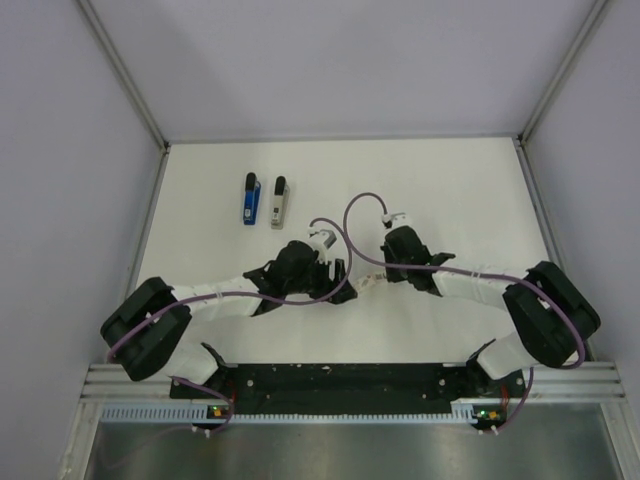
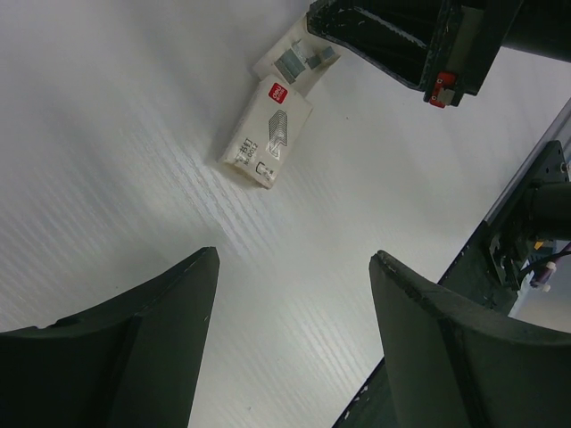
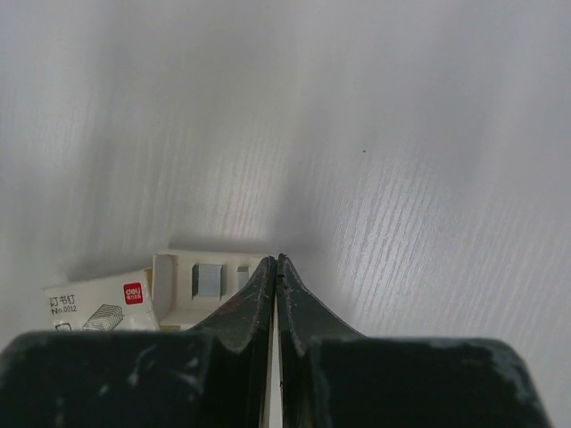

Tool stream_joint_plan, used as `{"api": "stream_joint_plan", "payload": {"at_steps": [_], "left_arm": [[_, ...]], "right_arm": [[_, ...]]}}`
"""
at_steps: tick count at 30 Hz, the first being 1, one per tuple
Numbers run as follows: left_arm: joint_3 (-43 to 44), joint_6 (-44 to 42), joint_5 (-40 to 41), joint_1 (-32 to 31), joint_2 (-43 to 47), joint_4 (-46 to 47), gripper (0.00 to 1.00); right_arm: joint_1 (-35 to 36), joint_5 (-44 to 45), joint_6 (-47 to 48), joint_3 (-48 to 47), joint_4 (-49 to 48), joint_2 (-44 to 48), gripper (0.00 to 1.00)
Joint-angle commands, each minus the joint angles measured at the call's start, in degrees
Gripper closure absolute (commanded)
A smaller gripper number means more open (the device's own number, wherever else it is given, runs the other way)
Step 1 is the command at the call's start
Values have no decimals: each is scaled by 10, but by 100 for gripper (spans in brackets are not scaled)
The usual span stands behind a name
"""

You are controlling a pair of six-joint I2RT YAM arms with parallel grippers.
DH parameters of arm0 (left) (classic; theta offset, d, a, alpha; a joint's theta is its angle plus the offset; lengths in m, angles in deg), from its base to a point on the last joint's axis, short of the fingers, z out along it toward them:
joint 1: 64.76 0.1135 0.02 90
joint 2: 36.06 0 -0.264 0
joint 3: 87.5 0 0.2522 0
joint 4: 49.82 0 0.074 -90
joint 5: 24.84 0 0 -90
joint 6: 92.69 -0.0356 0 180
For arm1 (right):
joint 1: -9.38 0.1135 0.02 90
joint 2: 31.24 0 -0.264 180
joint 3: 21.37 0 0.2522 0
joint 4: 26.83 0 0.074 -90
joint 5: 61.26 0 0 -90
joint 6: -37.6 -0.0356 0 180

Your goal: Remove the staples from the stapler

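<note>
The stapler's blue body [image 1: 251, 200] with a black end lies at the back left of the table, and a second, grey stapler lies just right of it. Both are out of the wrist views. My left gripper [image 1: 338, 278] [image 2: 294, 257] is open and empty above bare table. My right gripper [image 1: 376, 279] [image 3: 277, 260] is shut, with its tips at the edge of an open whitish staple-box tray [image 3: 207, 282] holding grey staples. I see nothing between its fingers. Both grippers are well in front of the staplers.
The whitish staple-box sleeve [image 2: 268, 134] with a red logo lies beside its tray [image 2: 299, 58], between the two grippers, and shows in the top view [image 1: 368, 285]. The right gripper's black body [image 2: 401, 40] hangs beside the tray. Purple cables loop above both wrists. Grey walls enclose the table.
</note>
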Motion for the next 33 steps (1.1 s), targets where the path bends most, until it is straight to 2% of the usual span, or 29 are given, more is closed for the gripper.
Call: {"api": "stream_joint_plan", "payload": {"at_steps": [1,15,33], "left_arm": [[2,3,6,-7,-1,35,26],[2,-2,-5,-14,-8,35,26],[-27,-8,3,-18,25,18,26]], "right_arm": [[19,22,-9,11,21,30,100],[79,87,-35,13,75,64,100],[142,165,-83,15,141,86,100]]}}
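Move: The right hand's shut fingertips are already at the right end of the small open tray, whose middle lies about 3 cm to the left, 1 cm back and just below them. The closed staple box adjoins the tray, roughly 6 cm left of this hand and 3 cm back. From the open left hand, the tray is some 8 cm to the right, 5 cm ahead and 6 cm lower. Straight back towards the base, the right hand drags the open tray about 5 cm with its shut fingertips, which stay at the tray's right end. Its wrist steadily rolls some 10 degrees, left side down, and the hand rises about 1 cm by the end. The left hand, wide open and empty, eases back by 1 to 2 cm and late on sinks about 1 cm. ##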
